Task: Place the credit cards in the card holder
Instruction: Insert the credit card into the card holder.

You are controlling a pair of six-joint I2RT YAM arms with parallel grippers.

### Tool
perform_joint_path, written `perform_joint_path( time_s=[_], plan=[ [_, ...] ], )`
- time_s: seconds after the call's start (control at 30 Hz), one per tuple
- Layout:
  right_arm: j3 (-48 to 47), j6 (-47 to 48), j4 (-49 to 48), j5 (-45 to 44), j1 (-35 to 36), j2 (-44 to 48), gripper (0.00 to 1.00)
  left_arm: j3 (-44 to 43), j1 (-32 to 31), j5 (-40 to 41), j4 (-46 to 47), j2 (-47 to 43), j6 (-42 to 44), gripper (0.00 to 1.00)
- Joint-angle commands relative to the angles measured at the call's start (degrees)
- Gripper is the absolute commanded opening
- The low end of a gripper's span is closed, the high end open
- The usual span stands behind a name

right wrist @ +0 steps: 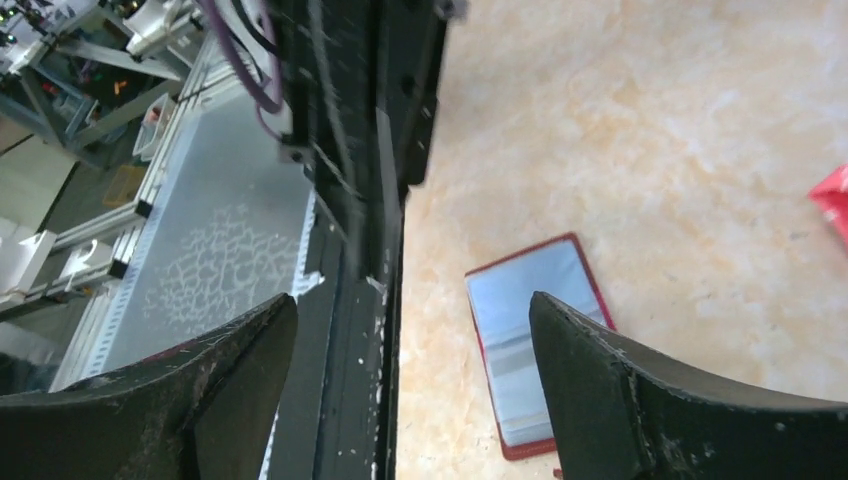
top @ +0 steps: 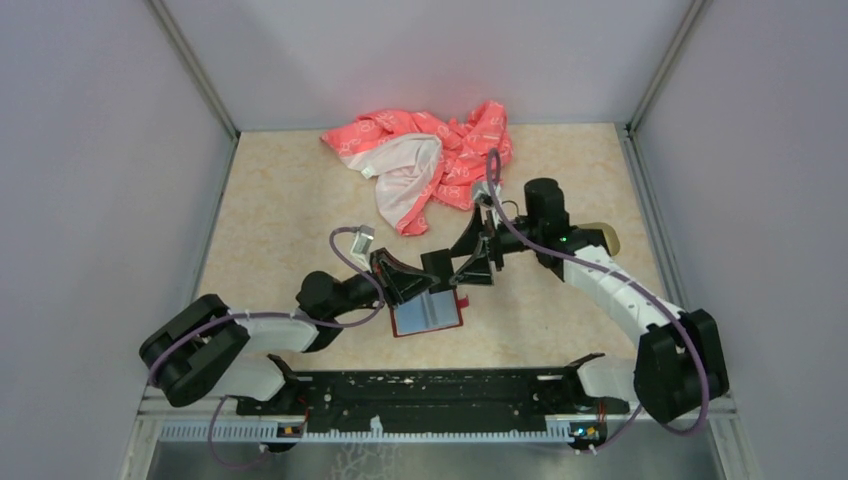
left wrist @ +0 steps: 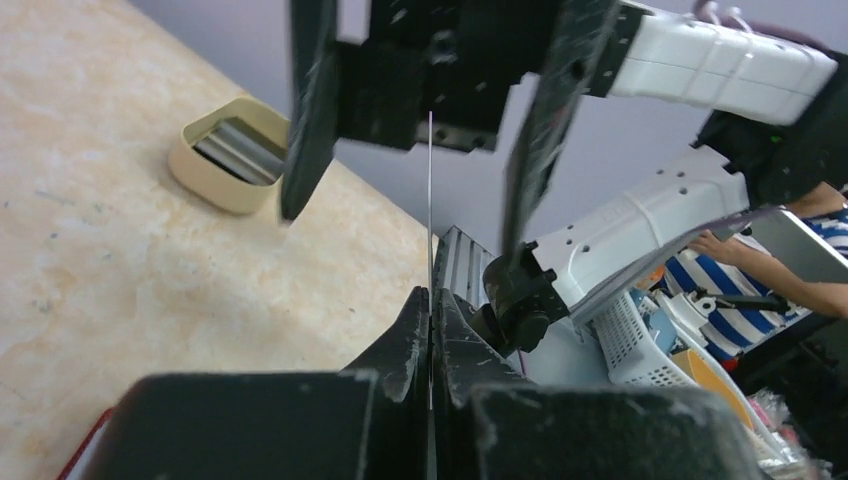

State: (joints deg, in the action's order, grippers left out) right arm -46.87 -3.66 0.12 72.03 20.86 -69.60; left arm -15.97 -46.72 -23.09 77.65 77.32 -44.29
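My left gripper (left wrist: 432, 300) is shut on a credit card (left wrist: 430, 190), a thin black card that stands edge-on and sticks up past the fingertips. My right gripper (right wrist: 412, 300) is open, with one finger on each side of that card and clear of it. In the top view the two grippers, left (top: 405, 280) and right (top: 475, 262), meet nose to nose above the table with the card (top: 437, 266) between them. The card holder (top: 428, 314) lies open just in front of them, dark red with grey-blue pockets (right wrist: 535, 340) facing up.
An oval beige tray (left wrist: 230, 150) holding more cards stands at the right, partly behind the right arm (top: 603, 237). A pink-and-white cloth (top: 430, 160) lies bunched at the back of the table. Grey walls close in the left, right and far sides.
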Motion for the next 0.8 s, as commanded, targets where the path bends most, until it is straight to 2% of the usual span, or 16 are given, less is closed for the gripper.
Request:
perform_joint_path(
  time_s=[0.0, 0.13, 0.27, 0.37, 0.53, 0.6, 0.63, 0.77],
  plan=[
    [-3.6, 15.0, 12.3, -4.6, 3.3, -4.3, 0.79, 1.3, 0.3, -2.6, 11.3, -0.4, 3.3, 0.00],
    [-4.7, 18.0, 14.8, -4.9, 6.6, -5.7, 0.64, 1.2, 0.2, -2.4, 14.4, 1.2, 3.0, 0.00],
    [-5.3, 18.4, 15.2, -3.7, 7.6, -5.5, 0.37, 1.1, 0.3, -1.8, 14.8, 1.8, 3.5, 0.00],
    [-5.6, 17.6, 14.9, -2.9, 7.6, -5.2, 0.22, 1.0, 0.3, -1.9, 14.2, 1.8, 4.0, 0.00],
    [-5.8, 16.7, 14.7, -2.2, 7.6, -5.1, 0.00, 0.9, 0.3, -2.4, 12.5, 1.4, 4.7, 0.00],
    [-6.2, 17.1, 15.6, -1.7, 7.7, -5.1, 0.00, 0.7, 0.3, -2.8, 11.5, 1.0, 5.5, 0.02],
    [-6.4, 17.7, 16.2, -1.4, 7.7, -5.3, 0.00, 0.6, 0.3, -2.8, 10.7, 0.7, 6.0, 0.08],
    [-7.7, 19.7, 19.4, -1.3, 7.7, -6.0, 0.00, 0.4, 1.3, -3.0, 4.2, -3.6, 9.9, 0.46]
  ],
)
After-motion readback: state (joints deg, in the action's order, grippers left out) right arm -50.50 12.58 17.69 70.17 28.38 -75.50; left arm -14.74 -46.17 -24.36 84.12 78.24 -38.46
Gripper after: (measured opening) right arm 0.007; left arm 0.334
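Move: The black credit card, already pinched by the left fingers, has its middle about 4 cm to the right hand's left, some 1 cm back and 2 cm lower, between the open right fingers. From the left hand its middle is roughly 2 cm ahead and 1 cm to the right, level with it. The open card holder lies on the table about 18 cm beneath the left hand, 2 cm back and 1 cm left, or some 4 cm back, 6 cm left and 20 cm below the right hand. The credit card is taken over in mid-air: the right hand sinks about 4 cm while drawing back some 3 cm and edging left around it, turns roughly 10 degrees, and shuts its fingers to pinch the card. The left hand holds the card nearly still, rising about 1 cm, until the right grip is closed, then starts to open and lets go. ##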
